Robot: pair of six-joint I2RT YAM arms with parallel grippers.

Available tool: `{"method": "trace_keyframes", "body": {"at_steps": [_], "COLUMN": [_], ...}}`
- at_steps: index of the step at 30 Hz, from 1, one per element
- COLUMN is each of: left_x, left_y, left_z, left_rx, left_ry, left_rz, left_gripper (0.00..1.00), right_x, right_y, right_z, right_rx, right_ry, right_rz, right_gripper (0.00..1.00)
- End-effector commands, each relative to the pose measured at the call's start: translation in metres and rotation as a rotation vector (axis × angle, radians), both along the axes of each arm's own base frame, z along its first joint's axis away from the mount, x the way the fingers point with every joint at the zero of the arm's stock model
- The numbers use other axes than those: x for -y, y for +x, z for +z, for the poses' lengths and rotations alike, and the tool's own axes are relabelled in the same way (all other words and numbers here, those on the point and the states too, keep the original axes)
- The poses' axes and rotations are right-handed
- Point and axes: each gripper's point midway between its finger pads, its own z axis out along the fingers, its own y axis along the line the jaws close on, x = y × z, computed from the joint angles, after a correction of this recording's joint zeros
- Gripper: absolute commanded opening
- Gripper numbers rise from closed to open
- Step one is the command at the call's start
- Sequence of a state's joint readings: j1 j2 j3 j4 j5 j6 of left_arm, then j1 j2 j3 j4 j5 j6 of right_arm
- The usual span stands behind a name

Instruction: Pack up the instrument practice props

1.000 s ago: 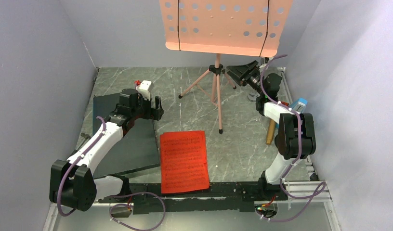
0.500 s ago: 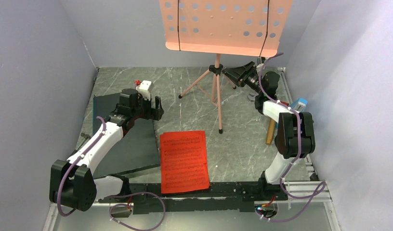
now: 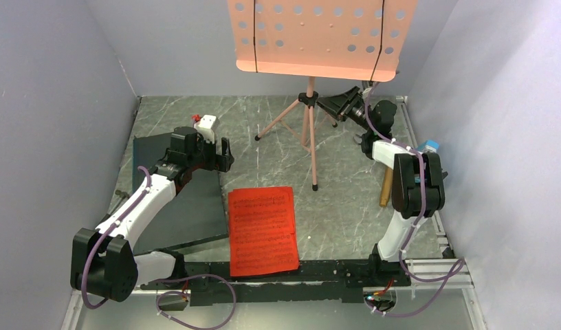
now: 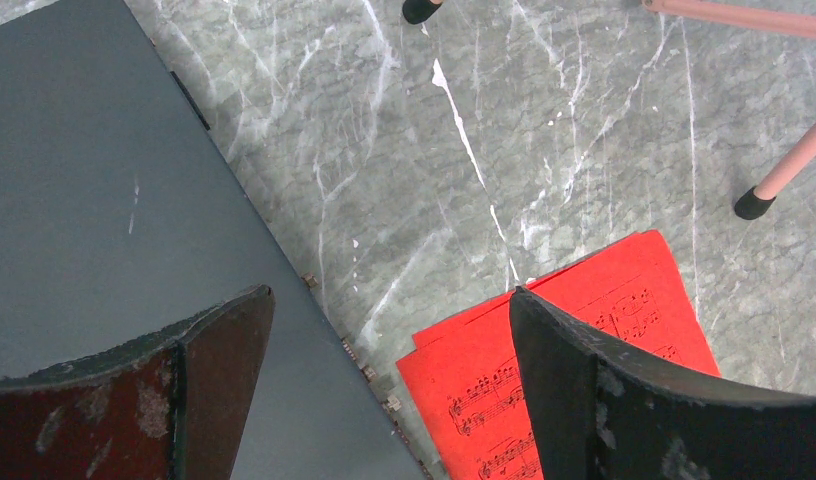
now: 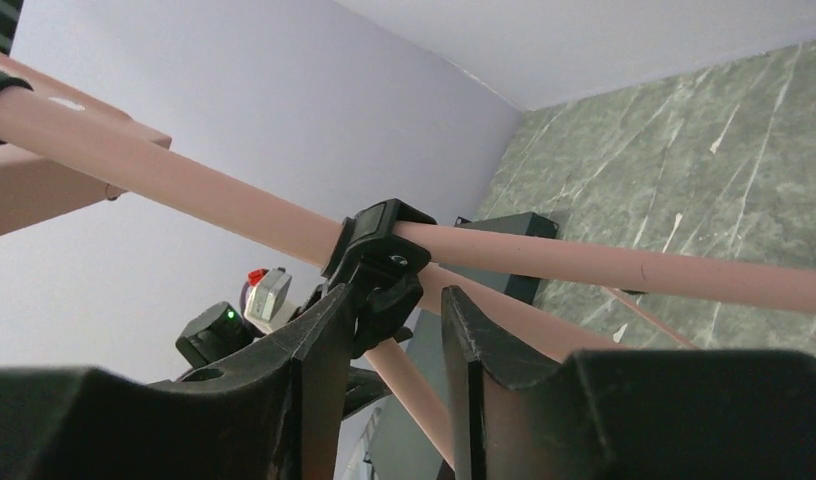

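Observation:
The pink music stand (image 3: 319,34) stands at the back, its black tripod hub (image 3: 307,98) under the perforated desk. My right gripper (image 3: 335,104) is closing, level with the hub and just right of it. In the right wrist view the hub (image 5: 379,250) sits right at the tips of my right gripper (image 5: 396,295), unclamped, with a pink leg behind the gap. The red sheet-music pages (image 3: 262,230) lie flat at the front. My left gripper (image 3: 216,152) is open and empty, over bare floor (image 4: 389,330) between the pages (image 4: 464,390) and the slab. The blue metronome (image 3: 427,146) peeks out behind the right arm. I cannot identify the microphone.
A large dark flat slab (image 3: 174,199) lies under the left arm and shows in the left wrist view (image 4: 84,200). A tan rod-shaped thing (image 3: 386,189) lies beside the right arm. The stand's legs (image 3: 312,148) splay over the middle floor. Walls close in on three sides.
My right gripper has moved left and back, closer to the stand's tripod hub. The left arm, pages and stand have not moved.

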State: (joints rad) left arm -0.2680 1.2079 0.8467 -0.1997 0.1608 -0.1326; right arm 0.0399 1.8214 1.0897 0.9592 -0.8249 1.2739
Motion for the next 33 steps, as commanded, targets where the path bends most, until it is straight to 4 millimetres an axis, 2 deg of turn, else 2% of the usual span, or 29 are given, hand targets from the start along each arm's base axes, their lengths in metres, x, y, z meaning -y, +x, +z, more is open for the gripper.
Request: {"method": "trace_keyframes", "body": {"at_steps": [1, 4, 8, 11, 16, 21, 25, 33], "left_x": [0.003, 0.003, 0.002, 0.002, 0.010, 0.026, 0.043, 0.092], "left_y": [0.005, 0.004, 0.002, 0.001, -0.001, 0.003, 0.010, 0.044], "left_z": [0.011, 0.008, 0.005, 0.004, 0.015, 0.043, 0.071, 0.144], "left_rx": [0.041, 0.034, 0.023, 0.017, 0.029, 0.070, 0.115, 0.319], "left_ry": [-0.014, -0.011, -0.009, -0.014, -0.063, -0.160, -0.248, -0.402], "left_rz": [-0.014, -0.013, -0.010, -0.010, -0.029, -0.065, -0.116, -0.267], "left_gripper": [0.94, 0.94, 0.94, 0.94, 0.94, 0.94, 0.94, 0.92], "right_x": [-0.008, -0.008, -0.009, -0.010, -0.009, -0.006, -0.003, -0.001], "right_y": [-0.010, -0.012, -0.020, -0.021, -0.027, -0.034, -0.028, -0.015], "right_z": [0.020, 0.017, 0.015, 0.012, 0.009, 0.000, -0.005, -0.006], "right_rx": [0.193, 0.277, 0.428, 0.493, 0.754, 1.021, 1.161, 1.357], "right_ry": [-0.021, -0.055, -0.105, -0.151, -0.273, -0.385, -0.473, -0.590], "right_rz": [0.059, 0.056, 0.056, 0.075, 0.050, 0.005, -0.045, -0.073], "right_gripper": [0.36, 0.20, 0.06, 0.06, 0.07, 0.07, 0.06, 0.06]}}
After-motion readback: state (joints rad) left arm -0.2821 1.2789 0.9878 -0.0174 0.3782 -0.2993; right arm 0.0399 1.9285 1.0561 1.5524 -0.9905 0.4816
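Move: The music stand's black clamp knob sits practically between the right fingertips, level with them and about 1 cm to the left. The pink pole is some 2 cm ahead and 3 cm left. Down on the table, about 26 cm below, are the front leg tip, 17 cm back and straight in line, and the left leg tip, level and 18 cm left. From the left hand the knob is roughly 12 cm ahead, 27 cm right and 11 cm higher. The right fingers close on the clamp knob and pinch it, then the wrist rolls about 65 degrees counter-clockwise, as seen from behind the hand looking at the knob, keeping the grip while the hand eases back only about 1 cm. Late on, the left hand, still wide open, lifts some 7 cm and goes about 5 cm to its left, turning slightly clockwise. ##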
